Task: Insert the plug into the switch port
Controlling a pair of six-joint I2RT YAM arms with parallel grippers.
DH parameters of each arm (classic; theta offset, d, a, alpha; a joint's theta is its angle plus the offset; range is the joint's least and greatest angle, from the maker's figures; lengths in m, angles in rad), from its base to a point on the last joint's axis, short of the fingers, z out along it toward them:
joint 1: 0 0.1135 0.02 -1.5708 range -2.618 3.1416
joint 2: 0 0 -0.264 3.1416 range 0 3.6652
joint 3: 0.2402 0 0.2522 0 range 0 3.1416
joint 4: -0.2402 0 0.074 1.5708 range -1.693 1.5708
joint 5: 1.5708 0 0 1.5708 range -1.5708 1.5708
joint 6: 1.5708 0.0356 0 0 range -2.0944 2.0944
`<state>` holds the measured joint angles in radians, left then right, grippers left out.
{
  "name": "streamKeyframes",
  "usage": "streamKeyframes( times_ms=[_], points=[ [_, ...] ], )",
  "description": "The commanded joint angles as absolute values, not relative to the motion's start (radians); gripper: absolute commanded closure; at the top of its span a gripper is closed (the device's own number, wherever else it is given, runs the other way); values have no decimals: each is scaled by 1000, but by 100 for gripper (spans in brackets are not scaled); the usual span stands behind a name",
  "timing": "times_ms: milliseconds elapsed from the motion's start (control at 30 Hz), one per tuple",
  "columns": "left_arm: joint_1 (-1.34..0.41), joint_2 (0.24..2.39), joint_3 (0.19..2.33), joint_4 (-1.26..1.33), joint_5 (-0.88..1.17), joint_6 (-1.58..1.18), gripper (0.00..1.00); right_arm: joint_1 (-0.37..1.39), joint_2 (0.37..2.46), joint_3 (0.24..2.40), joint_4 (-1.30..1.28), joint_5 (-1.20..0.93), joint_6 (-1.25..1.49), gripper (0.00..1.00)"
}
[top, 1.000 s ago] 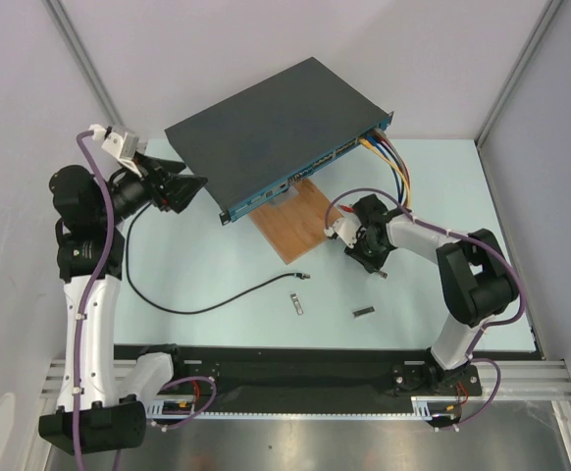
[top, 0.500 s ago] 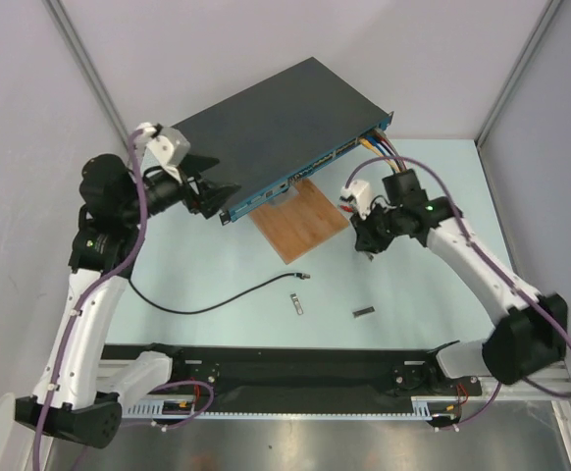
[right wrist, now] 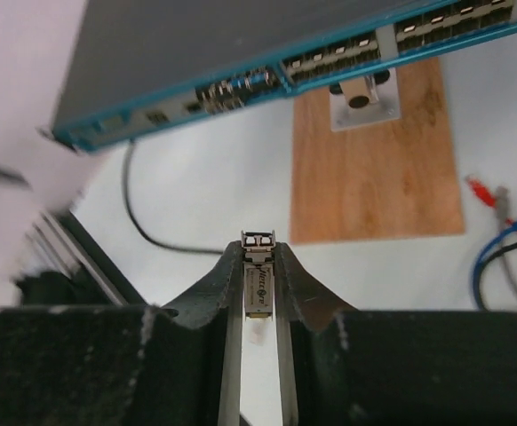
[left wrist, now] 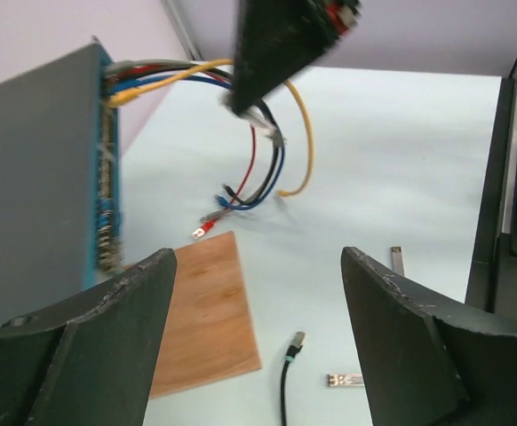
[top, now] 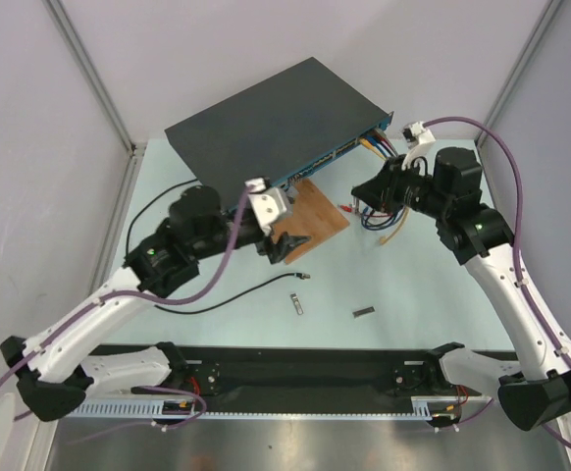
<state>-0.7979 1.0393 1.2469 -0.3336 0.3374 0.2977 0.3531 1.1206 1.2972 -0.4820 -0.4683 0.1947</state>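
Observation:
The plug [top: 305,277], a pale tip on a thin black cable, lies on the table just in front of the wooden board [top: 310,221]. My left gripper [top: 284,245] hangs open over the board's near corner. In the left wrist view the plug [left wrist: 298,339] lies below and between the spread fingers of this gripper [left wrist: 258,266]. The switch port row [top: 330,155] runs along the blue face of the dark-grey box [top: 266,123]. My right gripper [right wrist: 258,253] is shut on a small silver metal stick [right wrist: 258,284] and faces the ports [right wrist: 330,67] from a distance.
Yellow, blue and red cables [top: 384,211] hang from the box's right end, just under my right gripper [top: 364,191]. Two silver sticks [top: 296,305] [top: 364,312] lie on the table near the front. The black cable loops left behind the left arm.
The left arm swung from the box's left side in over the wooden board, jaws spreading a little wider. The right arm lifted and moved forward, towards the coloured cables, still gripping its silver stick.

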Motion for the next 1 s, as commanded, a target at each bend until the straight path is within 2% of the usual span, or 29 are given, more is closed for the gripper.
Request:
streamKeyframes(
  times_ms=[0,233,600,833,867,900,933,967],
  points=[
    [-916,1083,1223,-217,120,314,20,354,1120,1327,-315,-379,530,100],
    [-1014,1248,1321,-178,31,238,21,380,1098,1240,-184,-410,710,100],
    [-1029,1365,1391,-135,-80,143,39,436,1068,1180,-118,-411,759,100],
    [-1029,1379,1417,-167,-140,163,73,448,1052,1160,-143,-437,767,100],
    [-1029,1378,1416,-172,-138,158,81,448,1052,1154,-127,-449,765,100],
    [-1029,1373,1413,-173,-123,160,86,448,1051,1147,-121,-469,767,100],
    [-1029,1364,1408,-176,-112,160,97,448,1051,1143,-118,-472,765,100],
    [-1028,1359,1407,-186,-100,156,100,446,1051,1141,-106,-476,761,98]
  ],
)
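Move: The plug, a small silver module, is already pinched in the right gripper and lies about 8 cm ahead of the left hand, 13 cm to its right and 4 cm lower. From the left hand, the middle of the switch front is roughly 18 cm ahead, 3 cm right and 20 cm below; the black cable's end lies on the table some 8 cm ahead, 2 cm right and 37 cm below. The open left gripper is 8 cm back, 13 cm left and 4 cm above the right hand. Sweep the left gripper right, about 8 cm, and down some 4 cm, then ease it forward towards the plug, turning counter-clockwise, and shut its wide-open fingers on the plug's free end. Meanwhile keep the right grip, roll that hand's left side up about 25 degrees and bring it left and slightly up to offer the plug. ##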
